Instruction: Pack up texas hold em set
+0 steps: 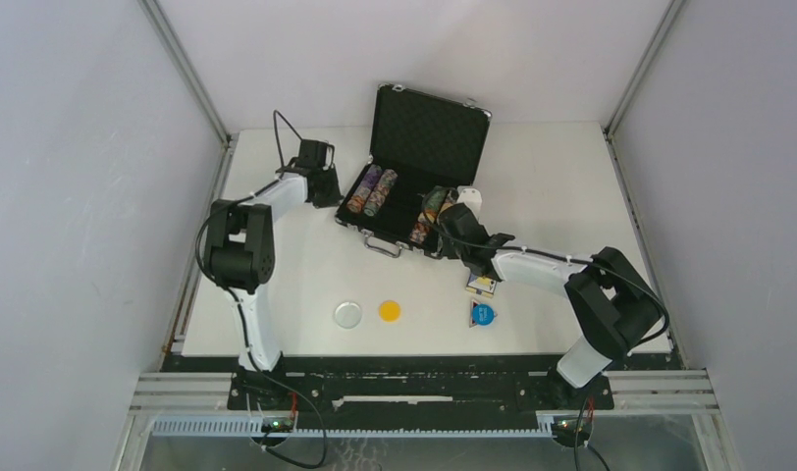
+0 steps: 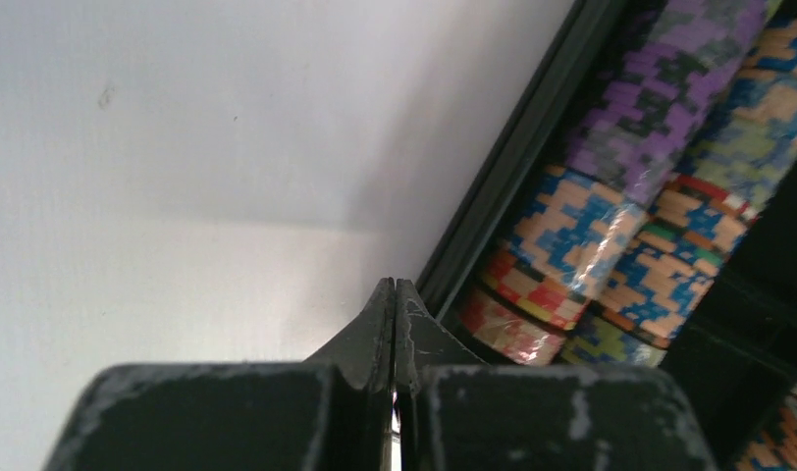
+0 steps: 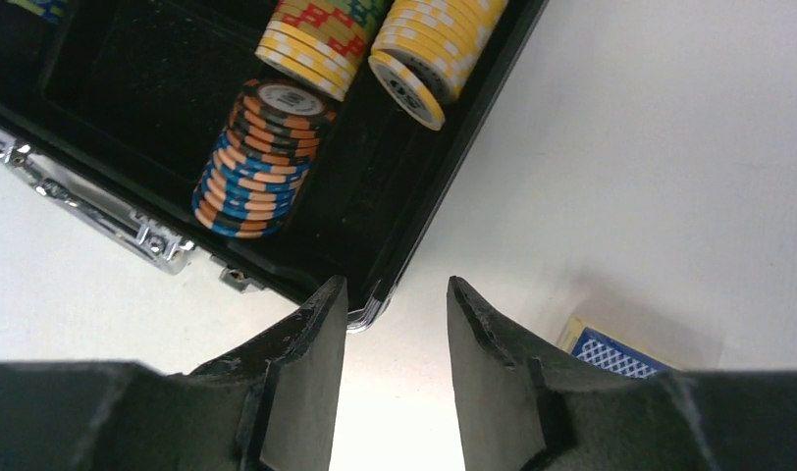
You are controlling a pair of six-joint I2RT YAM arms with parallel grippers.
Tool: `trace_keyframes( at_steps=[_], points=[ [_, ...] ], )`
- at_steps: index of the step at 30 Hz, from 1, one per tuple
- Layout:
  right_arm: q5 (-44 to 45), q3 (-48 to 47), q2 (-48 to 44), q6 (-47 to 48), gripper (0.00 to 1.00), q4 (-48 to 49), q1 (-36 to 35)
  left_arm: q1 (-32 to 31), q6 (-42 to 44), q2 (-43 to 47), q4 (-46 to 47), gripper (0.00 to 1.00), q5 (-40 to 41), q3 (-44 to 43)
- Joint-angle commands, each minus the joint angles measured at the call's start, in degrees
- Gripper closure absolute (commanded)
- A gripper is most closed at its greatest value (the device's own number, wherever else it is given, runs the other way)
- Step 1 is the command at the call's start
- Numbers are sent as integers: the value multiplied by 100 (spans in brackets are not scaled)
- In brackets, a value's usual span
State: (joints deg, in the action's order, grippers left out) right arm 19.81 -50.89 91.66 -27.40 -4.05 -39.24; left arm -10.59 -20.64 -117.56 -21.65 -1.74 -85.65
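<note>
The black briefcase point(image 1: 429, 128) stands open at the back middle with its lid upright. Wrapped rolls of multicoloured poker chips point(image 1: 373, 189) lie in its left slots, more chips point(image 1: 429, 211) in its right. My left gripper point(image 1: 328, 194) is shut on nothing, just outside the case's left edge point(image 2: 503, 167), beside the rolls point(image 2: 611, 196). My right gripper point(image 3: 395, 294) is open and empty over the table at the case's near right corner point(image 3: 370, 312). A blue-backed card deck point(image 1: 481, 285) lies in front of it. A blue token point(image 1: 482, 314), a yellow token point(image 1: 389, 310) and a clear token point(image 1: 348, 314) lie loose in front.
The case's silver handle point(image 1: 382, 245) and latches point(image 3: 154, 245) face the near side. A blue and orange chip stack point(image 3: 262, 162) and a yellow stack point(image 3: 434, 49) lie near the case's right wall. Frame posts stand at the table's back corners.
</note>
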Motion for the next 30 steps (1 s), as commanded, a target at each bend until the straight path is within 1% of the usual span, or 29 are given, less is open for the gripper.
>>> trace_keyframes(
  at_steps=[1, 7, 9, 11, 13, 15, 19, 21, 24, 25, 27, 28, 30],
  points=[
    [16, 18, 84, -119, 50, 265, 128, -325, 183, 417, -87, 100, -234, 542],
    [-72, -27, 261, -160, 52, 353, 260, -482, 32, 969, 251, 100, -525, 1351],
    [-79, -26, 267, -185, 53, 385, 292, -606, -25, 1096, 342, 100, -542, 1503],
    [-60, -26, 252, -173, 53, 375, 294, -726, -60, 1144, 382, 100, -787, 1545],
    [10, -23, 167, -167, 54, 331, 303, -873, -109, 1224, 378, 100, -849, 1596],
    [115, 30, 27, -173, 54, 310, 303, -1015, -82, 1298, 310, 99, -737, 1645],
    [324, 312, -406, -200, 54, 395, 303, -1059, -195, 1466, 376, 98, -699, 1949],
    [462, 444, -663, -204, 54, 405, 303, -1060, -294, 1652, 667, 98, -839, 2261],
    [557, 576, -1063, -76, 54, 335, 320, -1127, -358, 1850, 813, 97, -988, 2543],
    [589, 591, -1162, 10, 48, 247, 329, -1180, -372, 1911, 853, 97, -992, 2609],
    [736, 601, -1298, 31, 22, -17, 336, -1295, -427, 2011, 944, 97, -1009, 2723],
    [779, 617, -1354, -4, 13, -143, 353, -1358, -433, 2050, 964, 96, -995, 2766],
    [762, 694, -1464, -80, 7, -311, 373, -1401, -438, 2097, 945, 93, -888, 2811]
  ],
)
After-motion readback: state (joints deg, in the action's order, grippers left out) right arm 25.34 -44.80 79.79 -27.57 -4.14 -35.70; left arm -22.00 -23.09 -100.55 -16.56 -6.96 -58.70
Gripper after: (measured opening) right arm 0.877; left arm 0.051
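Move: The chip case lies skewed, its middle about 16 cm right of the left hand and level with it; that hand's shut fingertips are beside the outer left wall. The purple chips are some 5 cm ahead and 7 cm right of them. From the right hand the case's middle is roughly 12 cm ahead and 10 cm left, its near right corner right under the half-open fingers; the card box lies 6 cm back, 9 cm right. The case's left wall is pushed by the left hand's shut fingertips, which slide back along it about 14 cm, veering 7 cm right and turning slightly clockwise, until they are just past the near left corner. At the near right corner the right hand dips a little and goes about 5 cm right, seeming to draw the corner along, then rises some 5 cm, its fingers opening nearly wide. ##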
